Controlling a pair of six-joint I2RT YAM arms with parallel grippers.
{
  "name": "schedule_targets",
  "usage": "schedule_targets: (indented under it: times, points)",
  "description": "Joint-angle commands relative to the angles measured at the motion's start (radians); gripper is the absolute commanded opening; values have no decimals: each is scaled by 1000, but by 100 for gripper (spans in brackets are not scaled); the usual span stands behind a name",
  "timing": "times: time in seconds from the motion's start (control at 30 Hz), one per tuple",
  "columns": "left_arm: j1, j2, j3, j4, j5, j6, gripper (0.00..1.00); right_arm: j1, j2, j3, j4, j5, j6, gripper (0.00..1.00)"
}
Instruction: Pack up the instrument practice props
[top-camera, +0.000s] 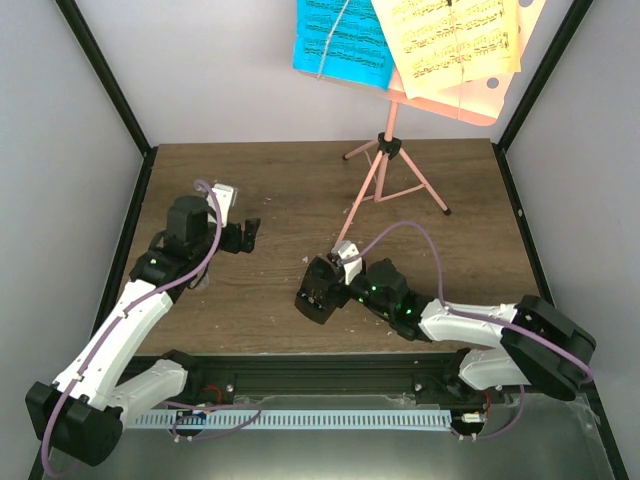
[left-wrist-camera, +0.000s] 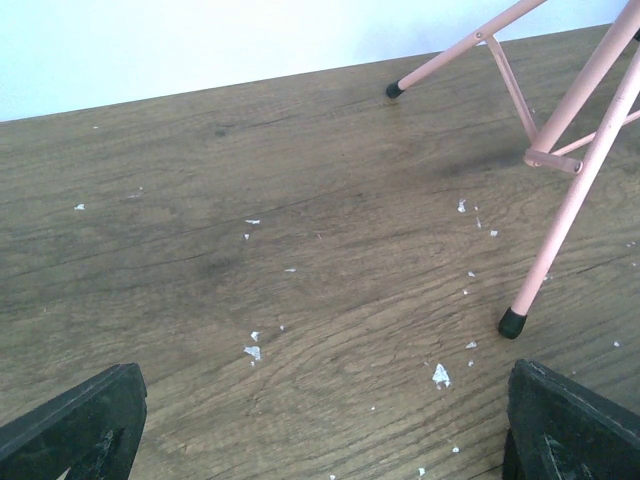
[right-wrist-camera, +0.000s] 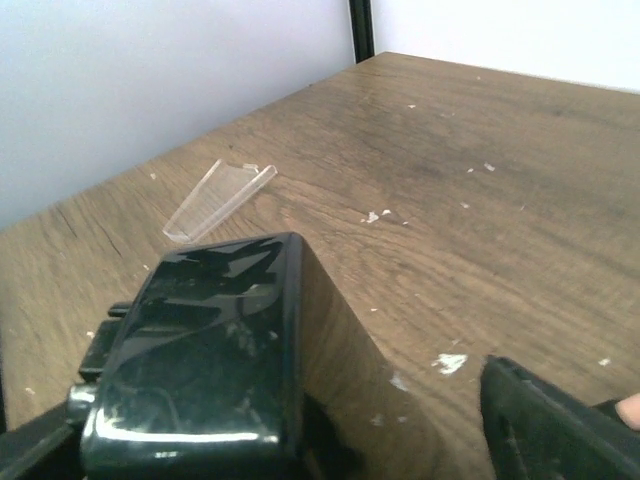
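The salmon-pink music stand (top-camera: 384, 165) is upright at the back of the table, its tripod feet (left-wrist-camera: 512, 322) on the wood. A blue sheet-music page (top-camera: 340, 40) and yellow pages (top-camera: 455, 35) rest on its desk. The small black metronome (right-wrist-camera: 210, 350) stands upright on the table between the fingers of my right gripper (right-wrist-camera: 300, 440), which is open, with a gap between the metronome and the right finger (right-wrist-camera: 550, 425). From above, that gripper (top-camera: 312, 285) and metronome (top-camera: 322, 302) are mid-table. My left gripper (left-wrist-camera: 320, 430) is open and empty over bare wood, left of the stand (top-camera: 245, 235).
A small clear plastic piece (right-wrist-camera: 218, 198) lies on the wood beyond the metronome. White flecks (left-wrist-camera: 440, 376) are scattered over the tabletop. Black frame posts (top-camera: 110, 90) and white walls close in the table at the sides and back.
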Motion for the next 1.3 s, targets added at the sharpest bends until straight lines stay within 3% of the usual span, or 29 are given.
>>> schedule_targets:
  times: [0.0, 0.07, 0.2, 0.4, 0.6, 0.73, 0.93, 1.1, 1.27]
  points:
    - [3, -13, -10, 10, -18, 9, 100, -10, -18, 55, -44, -21, -45, 93]
    - [3, -15, -10, 11, -22, 11, 100, -11, -51, 56, -69, -56, -79, 100]
    - [3, -16, -12, 12, -28, 14, 100, -11, -156, 76, -179, -110, -134, 100]
    - [3, 3, 33, 3, -29, 29, 100, -43, -333, 131, -407, -20, -112, 100]
    - [1, -31, 113, -1, 119, -140, 99, -317, -337, 150, -547, -111, 85, 100]
    - [-31, -71, -27, 161, 319, -295, 98, -514, -332, 82, -515, -257, 214, 100]
    - [-230, -6, -191, 349, 444, -250, 97, -772, -332, -2, -483, -451, 320, 100]
    - [-329, 48, -279, 453, 445, -191, 96, -858, -352, -44, -466, -524, 344, 100]
    - [-335, 58, -351, 533, 446, -157, 97, -859, -374, -55, -453, -548, 338, 100]
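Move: The metronome sits between the right hand's loosening fingers, its middle about 2 cm back of, 2 cm left of and 3 cm below that hand. From the left hand it lies some 20 cm to the right, 9 cm back and 11 cm below. The music stand's nearest foot is about 11 cm farther out than the metronome and 3 cm to its right, down on the table; the clear cover lies roughly 17 cm left of the left hand, 2 cm back and 15 cm below. The metronome is let go by the right hand, whose fingers finish opening wide; that hand draws back slightly while lifting about 9 cm, then swings some 20 cm right and somewhat forward, sinking again and tipping down. The left hand rises briefly, then sweeps right, back and down to the metronome, fingers wide open, turning clockwise some 35 degrees. ##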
